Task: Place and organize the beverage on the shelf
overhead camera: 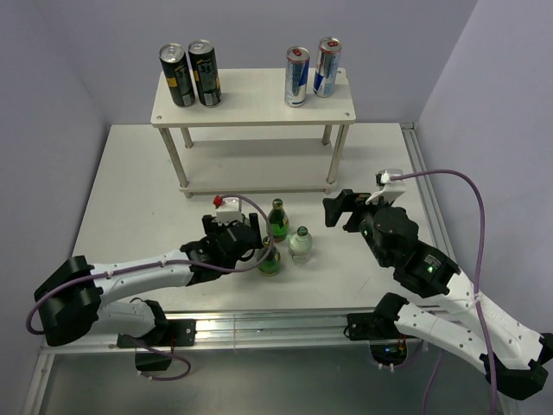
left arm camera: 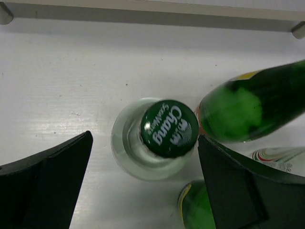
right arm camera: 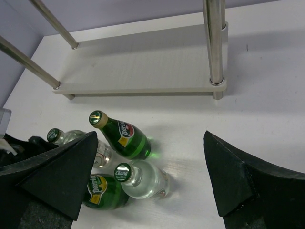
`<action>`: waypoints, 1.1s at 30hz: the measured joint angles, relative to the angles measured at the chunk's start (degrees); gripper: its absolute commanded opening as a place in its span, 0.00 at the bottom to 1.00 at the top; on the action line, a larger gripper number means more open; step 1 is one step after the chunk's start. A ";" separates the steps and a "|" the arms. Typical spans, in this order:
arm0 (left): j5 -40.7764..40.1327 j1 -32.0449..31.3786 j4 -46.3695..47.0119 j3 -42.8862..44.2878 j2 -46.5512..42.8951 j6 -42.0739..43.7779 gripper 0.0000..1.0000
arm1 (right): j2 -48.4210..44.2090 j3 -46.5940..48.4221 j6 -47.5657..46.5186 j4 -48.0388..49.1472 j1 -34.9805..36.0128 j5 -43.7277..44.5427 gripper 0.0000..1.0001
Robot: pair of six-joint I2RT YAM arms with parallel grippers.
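The cream shelf (overhead camera: 251,99) stands at the back, and its lower board (right arm camera: 143,67) is bare. On the table in front stand two green Perrier bottles (overhead camera: 277,220) (overhead camera: 270,261) and a clear Chang bottle (overhead camera: 301,244). My left gripper (overhead camera: 257,241) is open above another clear green-capped bottle (left arm camera: 162,138), one finger on each side of the cap; the right finger (left arm camera: 228,176) is close to it. My right gripper (overhead camera: 333,210) hangs open to the right of the cluster, holding nothing. In the right wrist view the bottles (right arm camera: 125,138) stand ahead, to the left.
Two black cans (overhead camera: 191,74) stand on the shelf's top left and two silver-blue cans (overhead camera: 311,71) on its top right. The shelf's slim metal legs (right arm camera: 213,43) stand on the table behind the bottles. A green bottle (left arm camera: 252,107) crowds my left gripper's right finger.
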 measured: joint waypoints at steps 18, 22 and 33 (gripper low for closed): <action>1.14 3.19 11.58 -0.52 12.09 1.40 0.56 | 1.60 -1.77 0.00 0.50 0.00 -0.44 0.98; 0.63 3.19 12.11 -0.83 12.09 1.44 0.13 | 1.77 -2.29 0.00 0.50 0.00 -0.61 0.98; 0.37 7.52 11.02 -1.22 9.22 6.38 0.00 | 2.10 -2.36 0.00 0.63 0.00 -1.09 0.98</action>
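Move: The left hand is open just above the left clear bottle, whose middle is about 3 cm ahead, 1 cm to the right and 5 cm below. From this hand, the rear green bottle is about 6 cm ahead and 10 right, the front green one 5 back and 8 right, and the right clear bottle 1 back and 16 right, all similarly low. From the right hand, the left clear bottle lies some 24 cm left, 5 ahead and 22 below. The left hand eases forward about 2.5 cm and sinks some 4 cm around the left clear bottle, drifting slightly right, then shuts its fingers until they pinch the bottle's upper body beneath the cap and stop well short of closed. After a short hold it draws the bottle about 3 cm left, away from the green bottles, with a little forward and about 1 cm up as the hand's left side begins to rise, while the open right hand, holding nothing, sinks about 2.5 cm. ##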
